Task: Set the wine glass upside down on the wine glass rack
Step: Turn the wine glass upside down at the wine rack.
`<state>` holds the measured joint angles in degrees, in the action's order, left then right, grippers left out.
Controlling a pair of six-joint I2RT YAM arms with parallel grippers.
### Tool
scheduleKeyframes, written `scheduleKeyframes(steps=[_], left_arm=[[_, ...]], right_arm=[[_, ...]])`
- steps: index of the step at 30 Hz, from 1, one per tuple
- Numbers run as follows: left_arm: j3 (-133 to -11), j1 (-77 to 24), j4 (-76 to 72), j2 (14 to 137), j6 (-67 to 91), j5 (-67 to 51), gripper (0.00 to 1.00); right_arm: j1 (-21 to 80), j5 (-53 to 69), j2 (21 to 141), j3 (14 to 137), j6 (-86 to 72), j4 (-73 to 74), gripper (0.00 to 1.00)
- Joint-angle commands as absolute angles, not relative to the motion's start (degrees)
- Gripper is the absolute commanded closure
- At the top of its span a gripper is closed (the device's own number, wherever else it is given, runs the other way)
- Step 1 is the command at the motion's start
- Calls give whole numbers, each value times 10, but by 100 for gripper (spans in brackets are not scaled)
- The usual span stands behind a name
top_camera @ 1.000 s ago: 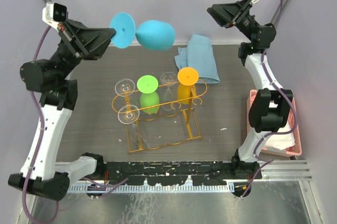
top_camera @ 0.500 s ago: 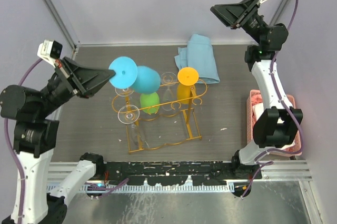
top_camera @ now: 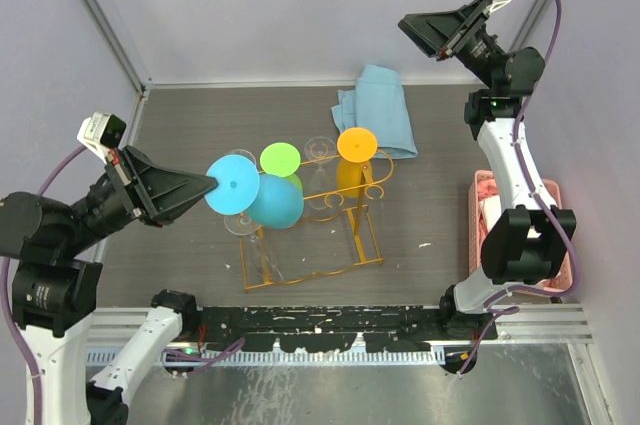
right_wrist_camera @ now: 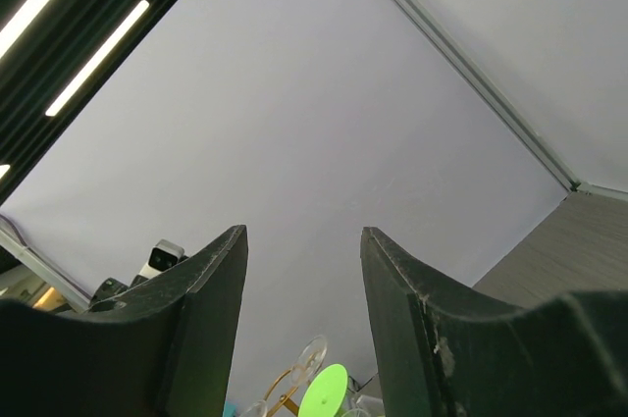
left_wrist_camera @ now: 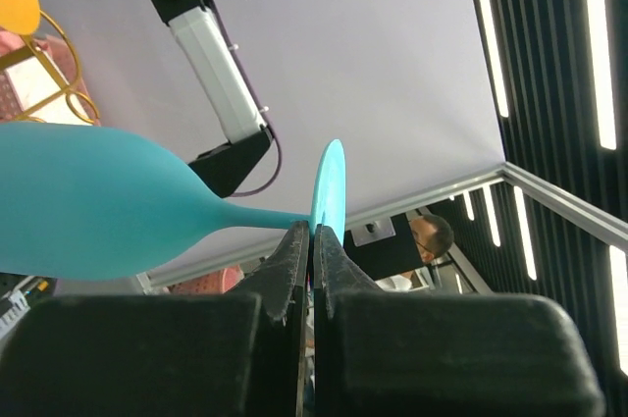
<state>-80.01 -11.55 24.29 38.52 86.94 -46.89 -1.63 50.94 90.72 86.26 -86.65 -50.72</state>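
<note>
My left gripper (top_camera: 209, 183) is shut on the rim of the round foot (top_camera: 232, 186) of a cyan wine glass (top_camera: 276, 202). The glass lies roughly sideways in the air over the left part of the orange-gold wire wine glass rack (top_camera: 366, 242), its bowl pointing right. In the left wrist view the left gripper (left_wrist_camera: 312, 231) pinches the thin foot disc (left_wrist_camera: 328, 182), and the bowl (left_wrist_camera: 88, 203) stretches left. A green glass (top_camera: 280, 158), an orange glass (top_camera: 357, 144) and clear glasses (top_camera: 320, 149) hang on the rack. High at the back right, my right gripper (top_camera: 421, 31) stands open and holds nothing; in its own view the right gripper (right_wrist_camera: 302, 233) faces the wall.
A folded blue cloth (top_camera: 381, 111) lies behind the rack at the back right. A pink basket (top_camera: 557, 245) sits at the right edge beside the right arm. Grey walls enclose the back and both sides.
The left arm has swung down and toward the front, carrying the cyan glass from behind the rack to over its left side. The right arm rose slightly, then stayed.
</note>
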Motion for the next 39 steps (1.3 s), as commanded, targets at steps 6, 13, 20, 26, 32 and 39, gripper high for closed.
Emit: scheduleKeyframes(steps=[6, 13, 20, 26, 32, 39], left_arm=[[-778, -113, 167, 352, 944, -524, 100], [-785, -113, 218, 348, 937, -567, 100], [-785, -113, 356, 341, 868, -583, 100], [-779, -113, 410, 345, 823, -584, 100], [-756, -113, 406, 344, 820, -592, 100], [-734, -113, 412, 350, 805, -593, 100]], right_arm=[[-19, 496, 862, 854, -851, -509, 44], [-19, 496, 859, 855, -845, -492, 44], [-19, 498, 859, 857, -838, -483, 44], [-19, 499, 866, 855, -837, -481, 44], [-20, 501, 872, 852, -833, -477, 44], [-22, 501, 880, 851, -830, -476, 44]])
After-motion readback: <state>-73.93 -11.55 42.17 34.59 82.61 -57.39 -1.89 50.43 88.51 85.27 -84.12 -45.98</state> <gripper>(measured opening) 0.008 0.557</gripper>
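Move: Roughly 12 cm ahead of the left hand, 8 cm to its right and 27 cm below is the next free slot on the rack's near rail, probably where the held blue glass is bound. The near clear glass hangs about 10 cm ahead, level sideways and 35 cm below; the green glass some 22 cm ahead, 6 cm right and 36 cm below. From the right hand the slot is about 18 cm back, 20 cm left and 27 cm below. Drawing back about 4 cm to the near side of the rack, the left hand then sinks some 8 cm towards rail height, easing forward again by barely 1 cm. Its wrist turns about 20 degrees, fingers tipping down and swinging clockwise, while they stay shut on the blue glass's stem by the foot and bring its bowl more under the foot. ##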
